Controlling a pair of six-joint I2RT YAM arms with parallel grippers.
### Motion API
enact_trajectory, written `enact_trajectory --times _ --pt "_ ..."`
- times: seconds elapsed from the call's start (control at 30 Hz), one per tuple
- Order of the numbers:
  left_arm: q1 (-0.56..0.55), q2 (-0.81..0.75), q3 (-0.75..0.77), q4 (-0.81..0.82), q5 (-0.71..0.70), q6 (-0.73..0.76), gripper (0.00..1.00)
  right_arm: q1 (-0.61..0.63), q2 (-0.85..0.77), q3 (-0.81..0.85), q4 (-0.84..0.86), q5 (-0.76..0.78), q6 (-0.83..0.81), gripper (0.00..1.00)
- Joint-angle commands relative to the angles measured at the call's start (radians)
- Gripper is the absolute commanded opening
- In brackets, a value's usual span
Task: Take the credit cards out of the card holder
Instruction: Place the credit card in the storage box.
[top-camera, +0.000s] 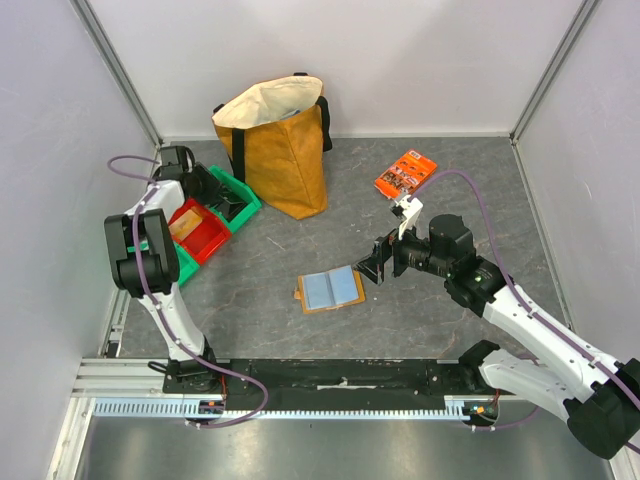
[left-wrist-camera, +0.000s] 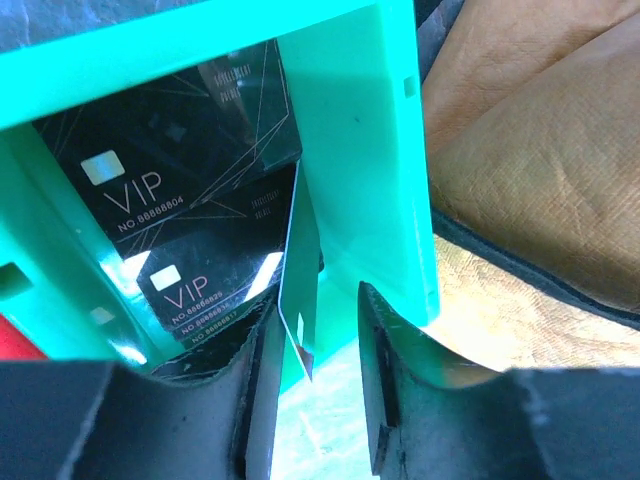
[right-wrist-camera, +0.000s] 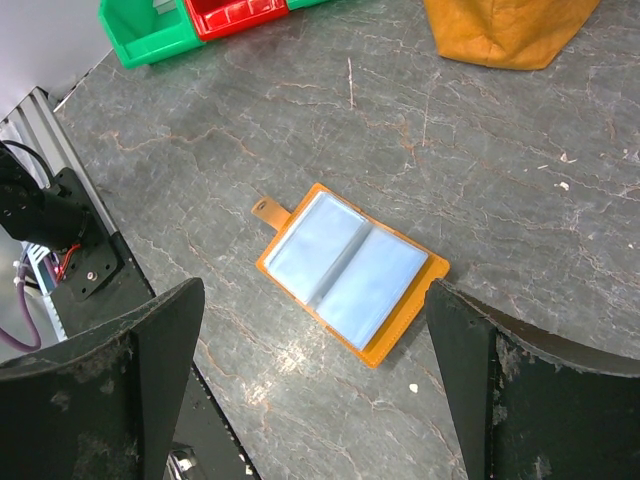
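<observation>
The card holder (top-camera: 331, 290) lies open and flat on the table, its tan cover down and its pale blue pockets (right-wrist-camera: 350, 280) facing up. My right gripper (top-camera: 372, 265) hovers open just right of it, and in the right wrist view its jaws (right-wrist-camera: 315, 288) stand wide on either side of the holder. My left gripper (top-camera: 228, 203) is over the green bin. Black "VIP" credit cards (left-wrist-camera: 190, 160) lie in that bin (left-wrist-camera: 350, 120). A black card (left-wrist-camera: 300, 290) stands on edge between the parted left jaws (left-wrist-camera: 318, 305), leaning by the left finger and not clamped.
A tan tote bag (top-camera: 280, 150) stands behind the green bin (top-camera: 240, 200), close to my left gripper. A red bin (top-camera: 200, 232) sits beside the green one. An orange printed packet (top-camera: 405, 173) lies at the back right.
</observation>
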Motion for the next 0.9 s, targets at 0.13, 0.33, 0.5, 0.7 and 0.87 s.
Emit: enact_trajectory --times 0.13,0.33,0.5,0.7,0.87 --pt "0.003 -0.103 0.096 -0.1 -0.08 0.148 0.59 -0.003 -0.019 0.018 -0.022 0.041 -0.019 0.98" --pt "-0.001 -0.211 0.099 -0.144 -0.115 0.208 0.69 -0.003 -0.024 0.029 -0.049 0.058 -0.016 0.98" --pt "-0.058 -0.38 0.016 -0.149 -0.086 0.228 0.69 0.002 0.008 0.035 -0.052 0.066 0.01 0.98" --pt "-0.252 -0.65 -0.241 -0.094 -0.062 0.232 0.69 0.12 0.088 0.052 -0.049 0.208 0.021 0.98" --pt "-0.44 -0.817 -0.482 -0.063 -0.057 0.194 0.7 0.23 0.197 0.079 -0.048 0.335 0.041 0.95"
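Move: The emptied card holder lies open on the table about 25 cm back and 28 cm right of the left hand, some 8 cm lower. That hand is at the green compartment of the storage box, whose middle is 3 cm ahead, 1 cm left and 5 cm down; the red compartment sits 10 cm back and 6 cm left, and the bag stands 4 cm ahead and 15 cm right. From the right hand the holder is level fore-and-aft, 8 cm left and 21 cm below. The left hand spreads its already parted fingers to about twice their gap, coming free of the credit card leaning on one of them, and climbs almost straight out of the green compartment before sweeping fast back and right towards the card holder, ending some 15 cm higher, its fingertips tilting up about 20 degrees and the hand turning clockwise about as much. The right hand, fingers still wide open, waits nearly in place, then sinks about 5 cm and edges left towards the holder, its fingertips tipping down a little. ##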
